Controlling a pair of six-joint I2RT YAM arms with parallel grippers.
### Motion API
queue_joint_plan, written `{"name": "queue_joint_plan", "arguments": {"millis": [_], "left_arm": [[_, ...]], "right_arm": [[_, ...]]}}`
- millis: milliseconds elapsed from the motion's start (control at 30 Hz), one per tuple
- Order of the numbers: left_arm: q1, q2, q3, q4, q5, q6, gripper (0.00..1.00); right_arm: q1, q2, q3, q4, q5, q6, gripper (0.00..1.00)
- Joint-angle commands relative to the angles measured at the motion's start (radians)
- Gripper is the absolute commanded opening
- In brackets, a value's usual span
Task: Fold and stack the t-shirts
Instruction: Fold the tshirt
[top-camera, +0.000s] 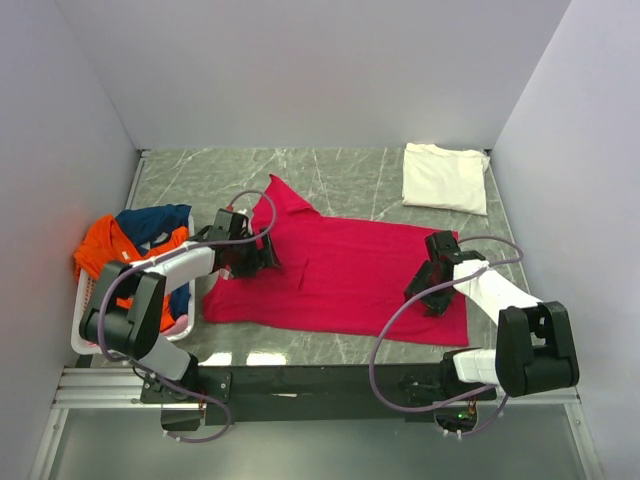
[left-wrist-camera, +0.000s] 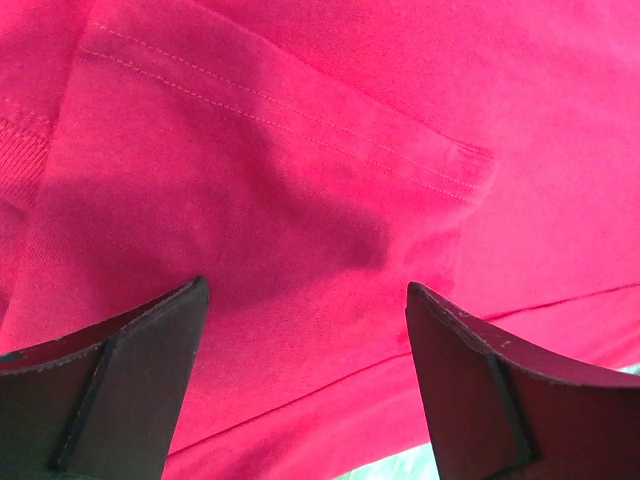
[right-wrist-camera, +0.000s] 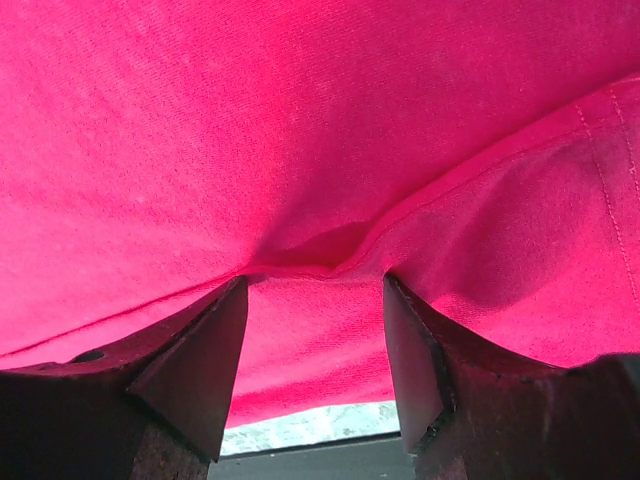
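Observation:
A crimson-pink t-shirt (top-camera: 340, 270) lies spread across the middle of the table, one sleeve pointing toward the back. My left gripper (top-camera: 255, 255) hovers over its left part with the jaws wide open; in the left wrist view only flat red cloth (left-wrist-camera: 300, 180) with a stitched hem lies below the gripper (left-wrist-camera: 305, 300). My right gripper (top-camera: 430, 285) is down on the shirt's right side near the front edge. It is open, its fingertips (right-wrist-camera: 205, 340) pressing into the cloth (right-wrist-camera: 300, 120), and a small ridge of fabric rises between them. A folded cream-white t-shirt (top-camera: 445, 177) lies at the back right.
A white slatted basket (top-camera: 85, 320) stands at the table's left edge with an orange t-shirt (top-camera: 105, 250) and a navy one (top-camera: 155, 220) heaped in it. The marble tabletop (top-camera: 200, 180) shows around the red shirt. Pale walls enclose the back and both sides.

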Motion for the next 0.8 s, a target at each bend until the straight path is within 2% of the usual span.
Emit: {"name": "queue_joint_plan", "arguments": {"millis": [0,533,600,767], "left_arm": [[-0.006,-0.007,-0.087,-0.145,0.003,-0.008,0.88],[-0.072,-0.127,-0.180,-0.186,0.008,-0.100,0.89],[-0.072,-0.151,-0.170,-0.201,0.011,-0.094,0.89],[-0.072,-0.214,-0.020,-0.309,-0.024,-0.031,0.92]], "right_arm": [[-0.005,-0.001,-0.054,-0.110,0.053,0.008,0.64],[-0.006,-0.091,-0.054,-0.218,0.045,0.037,0.64],[-0.005,-0.117,-0.025,-0.238,0.036,0.045,0.64],[-0.006,-0.208,0.129,-0.340,0.031,0.057,0.64]]}}
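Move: The red t-shirt lies spread flat under both my hands. Its middle is about 20 cm right of and 4 cm back from my left hand, and some 22 cm left of and 4 cm ahead of my right. The table's near edge is about 24 cm straight back from my left hand and 16 cm straight back from my right. The laundry basket sits some 30 cm left and 4 cm back of my left hand; the folded white cloth is about 31 cm ahead and 5 cm right of my right. With fingers still open and their tips resting on the red cloth, I drag the shirt back towards the table's near edge with both hands together, about 7 cm with my left and 5 cm with my right. Right at the end my right hand turns upward and lifts some 2 cm off the cloth, while my left only starts to tilt and rise. ##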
